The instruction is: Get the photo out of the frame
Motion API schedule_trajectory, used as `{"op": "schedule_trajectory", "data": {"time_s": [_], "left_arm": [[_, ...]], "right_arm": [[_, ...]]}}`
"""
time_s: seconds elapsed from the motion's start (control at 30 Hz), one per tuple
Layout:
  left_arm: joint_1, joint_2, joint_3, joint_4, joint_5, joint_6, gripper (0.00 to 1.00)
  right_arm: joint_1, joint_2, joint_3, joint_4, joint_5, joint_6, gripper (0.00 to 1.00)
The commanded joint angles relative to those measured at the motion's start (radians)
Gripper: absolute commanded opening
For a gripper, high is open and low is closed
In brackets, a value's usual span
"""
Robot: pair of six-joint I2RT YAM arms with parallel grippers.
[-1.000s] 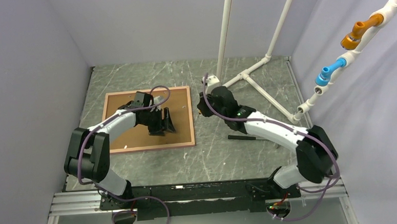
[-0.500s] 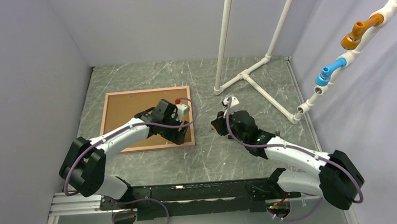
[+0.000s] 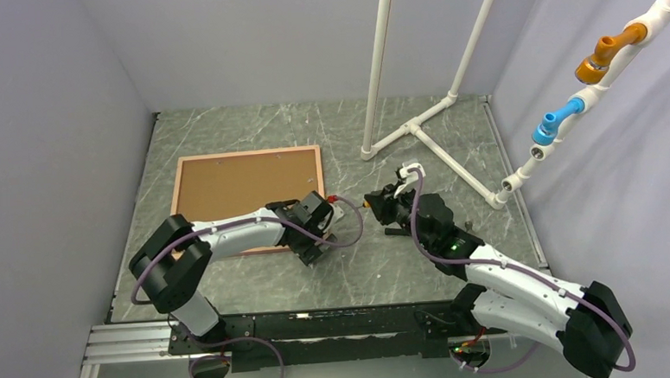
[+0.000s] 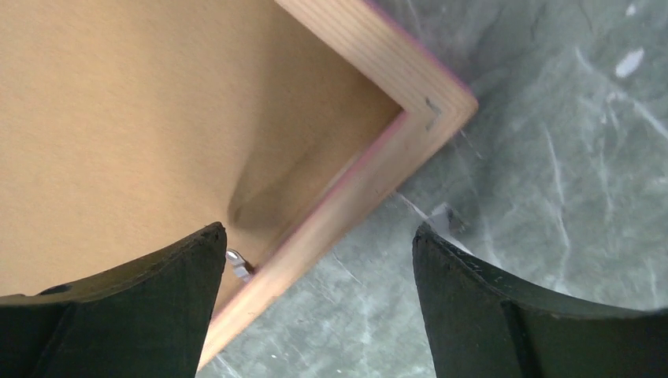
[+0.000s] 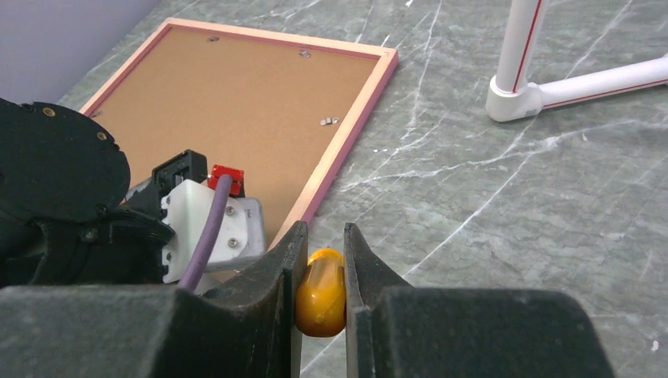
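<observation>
The pink frame (image 3: 247,152) lies face down on the table, its brown backing board (image 3: 241,190) facing up. The photo is hidden. My left gripper (image 3: 317,242) hangs open over the frame's near right corner (image 4: 429,106). One finger is above the backing (image 4: 157,102), the other above bare table, and nothing is held. A small metal tab (image 4: 239,264) sits by the inner edge. Just right of that corner, my right gripper (image 5: 319,236) is shut on an amber tool handle (image 5: 321,291), which also shows from above (image 3: 365,203).
A white pipe stand (image 3: 415,128) rises from the table at the back right, its foot (image 5: 512,98) ahead of my right gripper. A dark thin object (image 3: 394,232) lies partly under the right arm. Grey walls close in the left, back and right sides.
My left gripper has travelled from the right side of the backing board to the frame's near right corner and opened wider. The right arm has drawn back toward the near side, still gripping the handle.
</observation>
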Motion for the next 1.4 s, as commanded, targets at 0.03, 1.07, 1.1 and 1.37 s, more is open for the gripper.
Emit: {"op": "schedule_trajectory", "data": {"time_s": [0.03, 1.07, 1.1, 1.37], "left_arm": [[-0.022, 0.09, 0.052, -0.038, -0.154, -0.005, 0.84], [0.243, 0.468, 0.627, -0.145, 0.044, -0.37, 0.0], [0.258, 0.486, 0.661, -0.146, 0.059, -0.405, 0.0], [0.308, 0.543, 0.845, -0.095, 0.118, -0.678, 0.0]], "right_arm": [[-0.004, -0.056, -0.02, 0.054, 0.028, 0.007, 0.0], [-0.007, -0.154, -0.061, 0.047, 0.144, 0.029, 0.0], [-0.007, -0.146, -0.06, 0.049, 0.138, 0.029, 0.0], [-0.008, -0.097, -0.053, 0.063, 0.116, 0.026, 0.0]]}}
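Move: The near edge of the face-down frame, close to its right corner, lies between the open left fingers, about 3 cm ahead of the hand and 1 cm below it. The frame's near right corner is some 6 cm to the hand's right and 3 cm ahead. The screwdriver in the right gripper is about 14 cm right, 5 cm ahead and 17 cm up. From the right hand, that edge lies about 13 cm left, 2 cm back and 18 cm down. Bring the left gripper level and forward about 4 cm, closing the fingers so they pinch the frame's near edge beside its right corner. Keep that hold and pull the edge a further 14 cm or so forward, speeding up, while turning the hand some 40 degrees counter-clockwise. Meanwhile let the right hand, still holding the screwdriver, ease about 3 cm to the right. ##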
